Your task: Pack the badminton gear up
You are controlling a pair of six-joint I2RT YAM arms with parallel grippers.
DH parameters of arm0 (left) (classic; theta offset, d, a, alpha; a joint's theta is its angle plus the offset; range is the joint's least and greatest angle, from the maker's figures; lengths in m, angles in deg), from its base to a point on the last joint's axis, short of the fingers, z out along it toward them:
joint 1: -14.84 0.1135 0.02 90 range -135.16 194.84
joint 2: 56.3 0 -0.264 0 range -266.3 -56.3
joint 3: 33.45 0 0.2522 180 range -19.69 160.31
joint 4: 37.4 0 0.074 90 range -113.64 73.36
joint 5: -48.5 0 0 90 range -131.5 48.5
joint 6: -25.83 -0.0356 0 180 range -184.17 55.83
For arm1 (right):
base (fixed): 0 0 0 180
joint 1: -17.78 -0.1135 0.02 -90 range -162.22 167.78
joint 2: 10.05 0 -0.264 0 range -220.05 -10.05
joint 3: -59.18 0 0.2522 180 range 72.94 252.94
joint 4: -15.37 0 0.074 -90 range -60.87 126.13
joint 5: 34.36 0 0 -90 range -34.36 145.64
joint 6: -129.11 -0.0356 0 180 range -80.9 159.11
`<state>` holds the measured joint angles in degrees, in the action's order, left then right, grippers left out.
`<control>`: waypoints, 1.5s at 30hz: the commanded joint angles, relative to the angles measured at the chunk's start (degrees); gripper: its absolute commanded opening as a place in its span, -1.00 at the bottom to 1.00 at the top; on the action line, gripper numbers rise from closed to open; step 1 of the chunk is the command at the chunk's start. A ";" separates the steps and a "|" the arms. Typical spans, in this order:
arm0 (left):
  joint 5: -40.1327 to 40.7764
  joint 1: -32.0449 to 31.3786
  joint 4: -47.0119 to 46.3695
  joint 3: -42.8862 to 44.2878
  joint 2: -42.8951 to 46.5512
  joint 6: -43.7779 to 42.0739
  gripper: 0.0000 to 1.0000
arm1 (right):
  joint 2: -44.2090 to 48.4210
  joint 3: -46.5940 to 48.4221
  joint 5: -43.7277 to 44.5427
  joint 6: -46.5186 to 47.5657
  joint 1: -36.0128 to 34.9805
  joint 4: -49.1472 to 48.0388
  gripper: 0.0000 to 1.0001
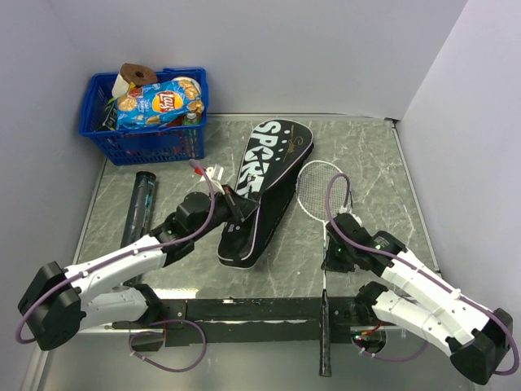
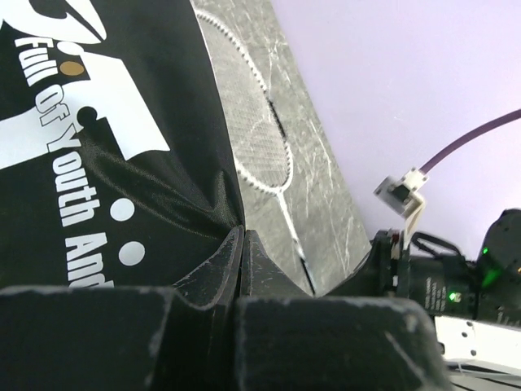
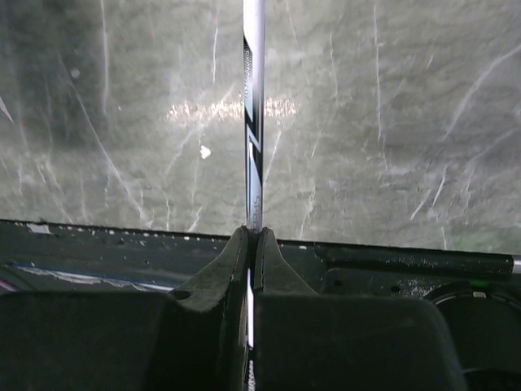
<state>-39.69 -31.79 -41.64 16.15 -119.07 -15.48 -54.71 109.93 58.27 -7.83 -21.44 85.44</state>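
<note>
The black racket cover (image 1: 269, 175) lettered "SPORT" lies slantwise in the middle of the table. My left gripper (image 1: 238, 205) is shut on its near edge; in the left wrist view the fabric (image 2: 106, 171) puckers at the closed tips (image 2: 243, 235). A silver racket (image 1: 321, 189) lies right of the cover, its black handle (image 1: 324, 342) reaching over the near edge. My right gripper (image 1: 330, 259) is shut on its thin shaft (image 3: 254, 122), which runs straight between the tips (image 3: 253, 236). A dark tube (image 1: 140, 208) lies at the left.
A blue plastic basket (image 1: 110, 138) of snacks stands at the back left corner. White walls close in the table at the back and right. The black mounting rail (image 1: 244, 309) runs along the near edge. My right arm (image 2: 460, 285) shows in the left wrist view.
</note>
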 commanded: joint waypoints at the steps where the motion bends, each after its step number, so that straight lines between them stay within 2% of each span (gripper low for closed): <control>1: -0.74 0.14 -3.53 3.28 -0.43 -0.61 -0.98 | -0.77 0.62 -0.96 -1.58 -2.70 -1.38 -1.00; 6: -1.28 0.05 -4.85 0.38 0.36 0.53 -0.98 | -4.90 4.13 -1.49 -1.40 -5.86 -3.58 -1.00; 13: -3.12 0.05 -6.35 -2.70 0.89 -0.87 -0.98 | -16.04 10.63 -0.09 -0.79 -10.34 -7.09 -1.00; 23: -5.40 -0.04 -8.19 -7.09 2.03 0.09 -0.98 | -25.55 19.51 3.16 2.10 -11.05 -8.24 -1.00; 26: -6.55 -0.30 -9.60 -9.11 2.82 1.23 -0.98 | -30.64 23.03 5.71 3.77 -10.35 -8.94 -1.00; 30: -6.90 -1.44 -10.04 -11.22 3.78 1.41 -0.98 | -38.20 25.58 5.80 5.63 -5.18 -14.73 -1.00; 35: -7.78 -2.85 -11.79 -13.59 4.05 3.60 -0.98 | -42.78 26.02 8.17 5.02 -0.07 -24.13 -1.00; 41: -8.57 -5.13 -14.96 -15.71 1.68 7.12 -0.98 | -51.47 28.91 8.89 2.99 1.69 -34.93 -1.00; 45: -8.48 -6.54 -16.97 -16.23 -0.86 8.26 -0.98 | -58.33 33.14 8.52 3.26 2.13 -38.12 -1.00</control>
<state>-45.46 -36.53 -50.71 -0.05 -118.43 -10.45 -109.16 137.47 64.90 -3.94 -19.95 58.23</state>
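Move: Out ahead and to the left of the right hand, which already grips the racket's shaft, the bag's open mouth lies some 25 cm ahead, 13 cm left and 4 cm lower. The racket head is about 29 cm straight ahead and 6 cm below, just right of the bag; the raised flap edge is 13 cm ahead, 18 cm left and 13 cm higher. From the left hand, pinching that flap, the mouth lies roughly 10 cm ahead, 4 cm right and 17 cm down. Swinging the gripped racket left first, about 8 cm and slightly up with a small counter-clockwise turn, the right hand then pushes forward some 15 cm and sinks, untwisting the wrist, to feed the racket head first under the flap into the bag. Still pinching the flap, the left hand lowers it and draws it back, both by several centimetres. ##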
